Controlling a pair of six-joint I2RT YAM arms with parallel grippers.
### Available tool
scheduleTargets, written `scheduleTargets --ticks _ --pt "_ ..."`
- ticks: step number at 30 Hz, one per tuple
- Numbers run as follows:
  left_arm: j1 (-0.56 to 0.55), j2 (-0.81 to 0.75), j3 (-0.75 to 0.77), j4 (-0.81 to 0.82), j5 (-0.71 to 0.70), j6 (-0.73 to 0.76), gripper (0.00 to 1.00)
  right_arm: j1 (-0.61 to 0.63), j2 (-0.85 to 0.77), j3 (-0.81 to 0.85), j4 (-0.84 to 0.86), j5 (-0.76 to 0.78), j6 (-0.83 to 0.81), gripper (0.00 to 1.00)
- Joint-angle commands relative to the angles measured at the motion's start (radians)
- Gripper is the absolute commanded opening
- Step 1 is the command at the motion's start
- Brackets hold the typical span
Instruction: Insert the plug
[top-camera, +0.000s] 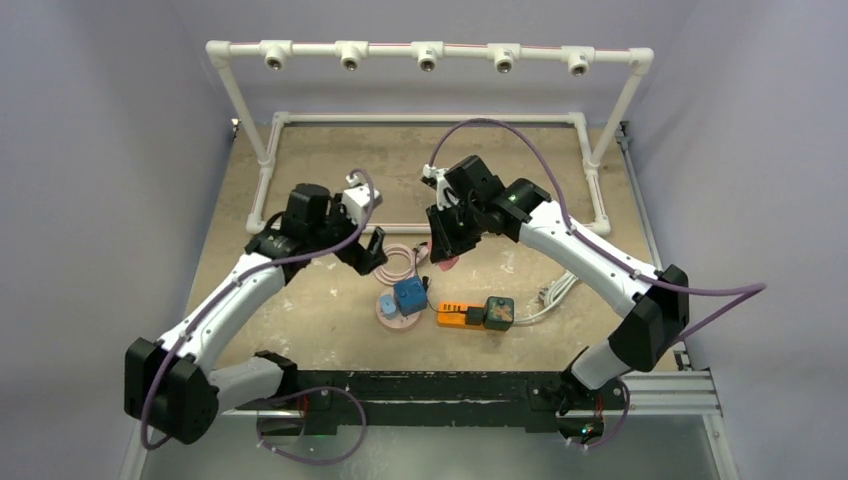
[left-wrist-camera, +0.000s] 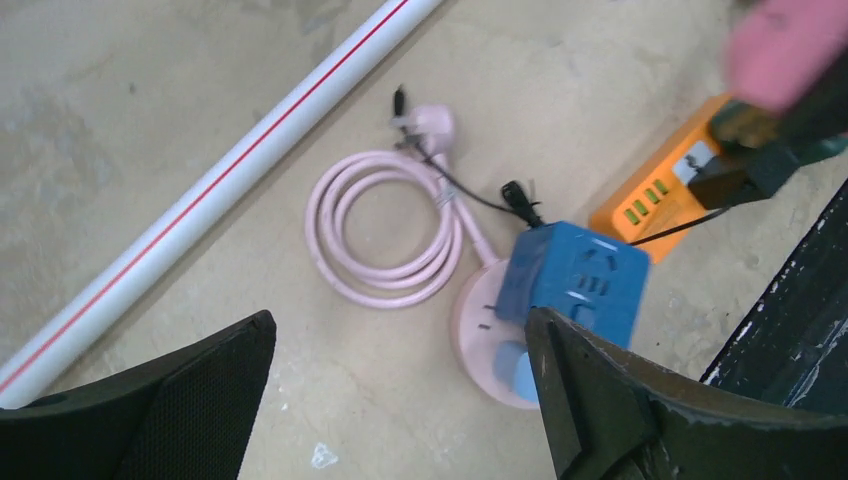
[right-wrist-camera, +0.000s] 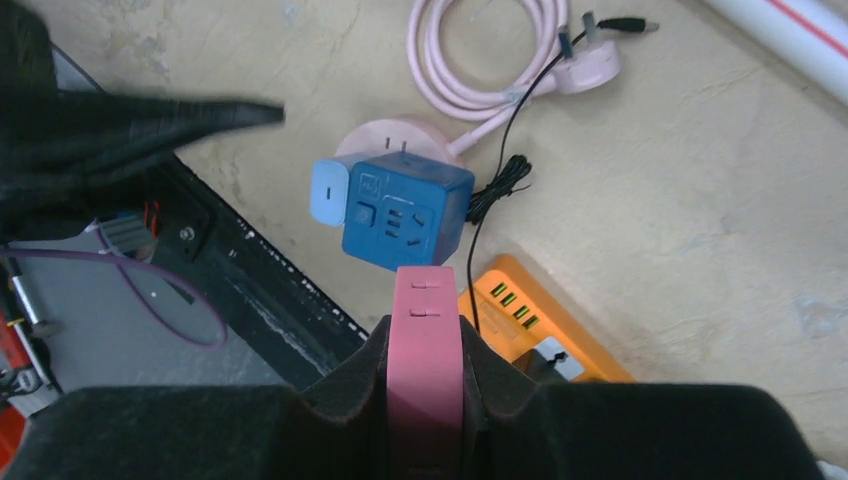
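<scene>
My right gripper (right-wrist-camera: 426, 335) is shut on a flat pink plug (right-wrist-camera: 426, 360) that sticks out past its fingertips. It hovers above the table, just short of a blue cube socket (right-wrist-camera: 405, 215). The cube stands on a round pink base (top-camera: 392, 312) and has a light blue plug (right-wrist-camera: 328, 195) beside it. From above, the right gripper (top-camera: 443, 250) hangs just behind the cube (top-camera: 410, 295). To the cube's left, over bare table, my left gripper (left-wrist-camera: 400, 325) is wide open and holds nothing.
An orange power strip (top-camera: 458, 315) with a dark adapter (top-camera: 498, 312) on it lies right of the cube. A coiled pink cable (left-wrist-camera: 385, 235) with its own pink plug (left-wrist-camera: 430, 125) lies behind. A white pipe frame (left-wrist-camera: 200, 195) borders the work area. A black rail (top-camera: 450, 385) runs along the near edge.
</scene>
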Motion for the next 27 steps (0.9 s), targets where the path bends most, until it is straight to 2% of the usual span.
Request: scheduleTargets --ticks 1,5,9,17,20,22,24,27 --pt "0.157 0.115 -0.026 0.015 0.3 0.016 0.9 0.024 0.01 0.034 -0.025 -0.04 0.09 0.0" --pt "0.162 0.193 -0.014 -0.053 0.458 0.224 0.81 0.079 0.064 0.044 -0.047 -0.026 0.134 0.0" --pt "0.162 0.18 -0.032 -0.093 0.502 0.409 0.76 0.096 0.094 0.049 -0.052 -0.025 0.173 0.0" --pt "0.162 0.179 -0.076 -0.062 0.584 0.505 0.66 0.1 0.141 0.065 -0.052 -0.003 0.248 0.0" --pt "0.162 0.128 -0.139 0.009 0.592 0.545 0.63 0.108 0.14 0.054 -0.027 0.052 0.294 0.0" --pt "0.161 0.06 -0.19 0.059 0.58 0.588 0.66 0.115 0.141 0.037 -0.008 0.089 0.307 0.0" --pt "0.16 0.002 -0.227 0.072 0.583 0.677 0.69 0.12 0.15 0.024 0.002 0.111 0.315 0.0" --pt "0.159 -0.067 -0.252 0.06 0.589 0.825 0.66 0.142 0.158 0.033 0.004 0.159 0.313 0.0"
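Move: The blue cube adapter on the pink round strip is about 7 cm back, 6 cm left and 8 cm below the right hand, which already holds the pink plug. From the left hand, empty and open, the cube is some 6 cm back, 6 cm right and 9 cm down. The light blue block is 2 cm nearer the base than the cube and 4 cm left of it; the orange strip is roughly 10 cm back, 4 cm right and 12 cm below the right hand. The pink plug, still pinched by the right hand, is brought down about 5 cm, left and back towards the blue cube, the wrist tipping steeper; the backward part reverses slightly late on. The left hand jerks briefly forward and left, then drops and draws back to the cube's left side, turning some 30 degrees clockwise and partly closing its fingers, with no touch visible. ##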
